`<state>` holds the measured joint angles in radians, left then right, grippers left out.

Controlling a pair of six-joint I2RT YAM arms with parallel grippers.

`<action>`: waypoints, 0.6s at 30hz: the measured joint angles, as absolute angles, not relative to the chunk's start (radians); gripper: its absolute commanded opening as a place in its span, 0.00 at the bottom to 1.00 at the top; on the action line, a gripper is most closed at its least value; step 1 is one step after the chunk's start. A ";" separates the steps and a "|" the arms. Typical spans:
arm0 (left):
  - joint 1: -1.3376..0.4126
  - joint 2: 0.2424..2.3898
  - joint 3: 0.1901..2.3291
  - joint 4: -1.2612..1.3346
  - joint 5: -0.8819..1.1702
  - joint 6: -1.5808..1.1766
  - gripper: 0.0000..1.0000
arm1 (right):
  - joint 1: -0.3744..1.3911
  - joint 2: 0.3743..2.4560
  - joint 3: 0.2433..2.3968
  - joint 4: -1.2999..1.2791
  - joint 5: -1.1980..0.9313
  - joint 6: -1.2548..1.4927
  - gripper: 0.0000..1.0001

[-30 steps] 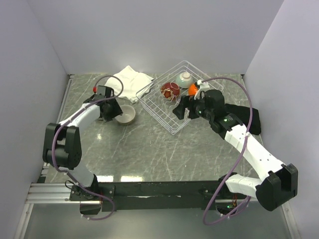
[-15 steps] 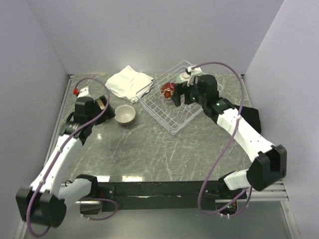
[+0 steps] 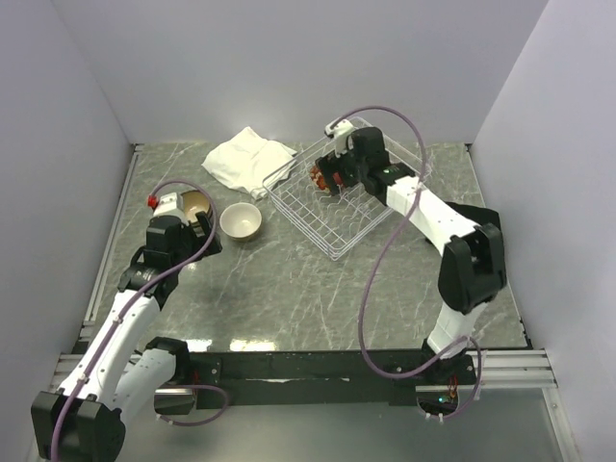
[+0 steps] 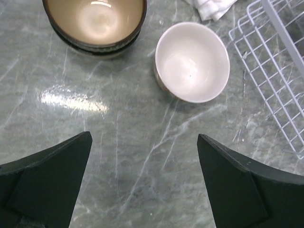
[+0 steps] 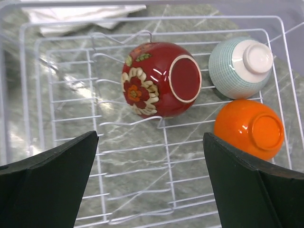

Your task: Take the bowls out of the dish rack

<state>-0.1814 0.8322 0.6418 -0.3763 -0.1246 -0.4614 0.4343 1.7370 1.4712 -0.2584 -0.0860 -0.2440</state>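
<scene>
The white wire dish rack stands at the back centre-right. Three bowls lie overturned in it: a red flowered bowl, a pale green-checked bowl and an orange bowl. My right gripper hovers open above the rack floor, just short of the red bowl; from above, the right gripper and arm hide the other two. A white bowl and a brown bowl stand upright on the table left of the rack. My left gripper is open over bare table, short of both.
A folded white cloth lies behind the white bowl, beside the rack's left corner. A black cloth lies right of the rack, under the right arm. The brown bowl sits close to the left wall.
My left gripper opened, let go of the brown bowl and drew back toward the near left. My right arm swung back and left over the rack, ending above the red bowl.
</scene>
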 measured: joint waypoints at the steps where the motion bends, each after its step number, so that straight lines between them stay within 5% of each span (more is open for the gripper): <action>1: -0.183 0.836 0.642 -0.366 -0.128 -0.456 0.99 | 0.436 1.762 1.491 -0.266 -0.080 -0.263 1.00; 18: -0.185 0.868 0.642 -0.337 -0.164 -0.438 0.99 | 0.485 2.022 1.639 -0.307 0.017 -0.490 1.00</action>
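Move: Ahead of the right hand, which hangs wide open and empty over the dish rack, the red flowered bowl lies about 10 cm farther out, 3 cm to the left and 11 cm lower. The pale green bowl stands some 7 cm to the right of it and 6 cm beyond; the orange bowl, level with it, about 13 cm to its right. From the left hand the red bowl is roughly 27 cm ahead, 27 cm to the right and 6 cm down. Sinking about 8 cm into the rack towards the red bowl, the right hand also reaches some 4 cm forward, its descent easing off at the end. The wrist rolls its left side down by roughly 15 degrees and swings slightly counter-clockwise, with the fingers staying wide open and coming close to the bowl, no touch to be seen. ##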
